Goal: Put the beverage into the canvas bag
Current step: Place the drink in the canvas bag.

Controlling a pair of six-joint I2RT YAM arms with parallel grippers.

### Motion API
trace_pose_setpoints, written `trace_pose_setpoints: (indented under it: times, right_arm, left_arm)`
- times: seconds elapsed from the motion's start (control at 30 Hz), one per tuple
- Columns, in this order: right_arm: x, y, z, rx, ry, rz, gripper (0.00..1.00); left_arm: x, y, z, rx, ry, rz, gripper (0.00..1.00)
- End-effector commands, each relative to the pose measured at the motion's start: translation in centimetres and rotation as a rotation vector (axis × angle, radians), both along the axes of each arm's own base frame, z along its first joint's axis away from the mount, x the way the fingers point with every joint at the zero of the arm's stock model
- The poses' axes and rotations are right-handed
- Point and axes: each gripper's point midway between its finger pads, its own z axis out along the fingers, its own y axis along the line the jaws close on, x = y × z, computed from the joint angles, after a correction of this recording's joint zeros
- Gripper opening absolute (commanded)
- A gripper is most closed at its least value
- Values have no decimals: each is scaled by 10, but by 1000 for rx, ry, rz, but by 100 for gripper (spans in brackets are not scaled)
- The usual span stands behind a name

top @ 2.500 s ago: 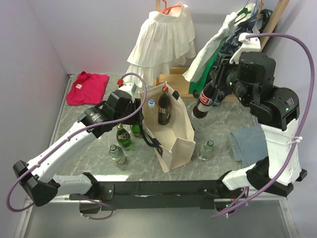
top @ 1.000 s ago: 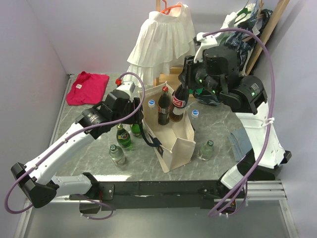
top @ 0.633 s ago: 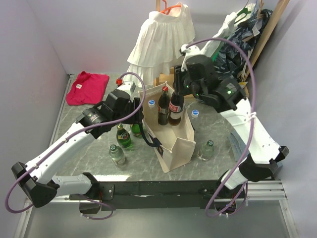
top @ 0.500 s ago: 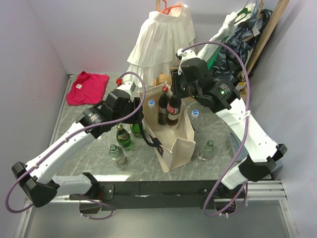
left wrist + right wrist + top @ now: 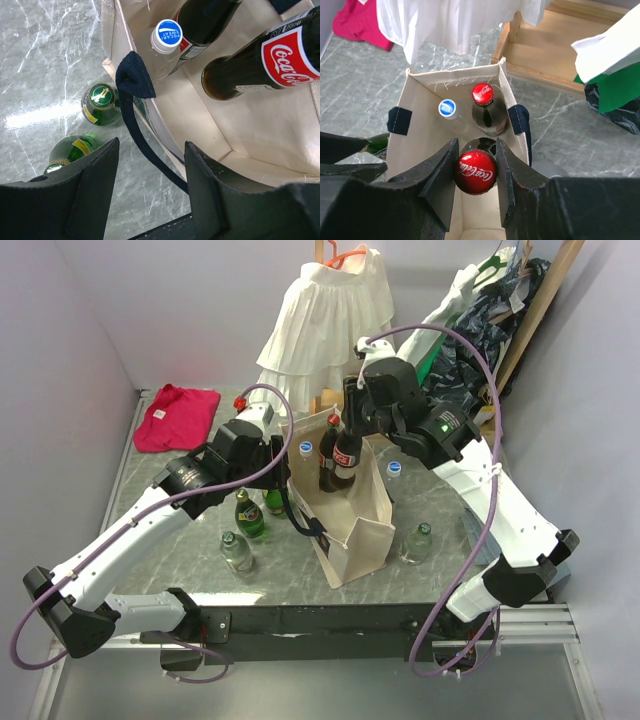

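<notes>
The canvas bag (image 5: 352,527) stands open mid-table, cream with navy handles (image 5: 134,80). My right gripper (image 5: 475,174) is shut on the red cap of a cola bottle (image 5: 346,450), the beverage. The bottle hangs in the bag's mouth with its base (image 5: 226,77) inside, clear of the bag floor. Another cola bottle (image 5: 483,100) and a blue-capped bottle (image 5: 447,108) stand in the bag. My left gripper (image 5: 150,192) is open and is just outside the bag's left wall at the strap, both fingers outside.
Two green bottles (image 5: 102,101) (image 5: 70,150) stand just left of the bag. Clear bottles (image 5: 237,552) (image 5: 417,543) stand near its front corners, and a blue-capped one (image 5: 394,469) to the right of it. Behind hang a white garment (image 5: 325,320) and other clothes. A pink cloth (image 5: 176,416) lies back left.
My right arm has swung left from the right side, carrying the cola bottle over the bag and lowering it into the bag's mouth. The left arm has not moved.
</notes>
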Motion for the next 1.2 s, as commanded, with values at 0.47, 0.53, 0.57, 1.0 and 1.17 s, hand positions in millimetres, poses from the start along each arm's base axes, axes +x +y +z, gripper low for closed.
trace_pose_setpoints:
  times: [0.47,0.53,0.57,1.0,1.17]
  right_arm:
    - [2,-2,44,167,-171,-38,0]
    - [4,-3,41,164,-170,-44,0]
    - [5,-3,42,166,-174,-47,0]
    - [10,4,14,138,-145,-40,0]
    - [13,8,2,128,-132,-39,0]
  left_arm:
    - [0,0,19,-42,-40,6,60]
    - [0,0,18,-42,-42,6,60]
    - [0,0,17,-41,-38,5,60]
    - [0,-4,24,-67,-48,-5,59]
    - [0,-4,29,-73,-57,-6,59]
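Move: The right gripper still holds the cap end of a Coca-Cola bottle over the canvas bag; the clear patch of bag floor meant for it lies straight below, roughly 33 cm under this hand. The Coke bottle already standing in the bag is about 6 cm ahead and 3 cm left, and the blue-capped bottle about 4 cm ahead and 8 cm left, their middles some 22 cm lower. From the left hand that patch lies some 13 cm right, 3 cm ahead and 21 cm down. Lower the right gripper almost straight down by about 7 cm, sinking the held Coke bottle deeper into the bag on the near side of the one already standing there. Keep the fingers shut on its cap end all the way, and let the wrist tip down only slightly, some 5 degrees; ease the descent midway, then carry on down. ##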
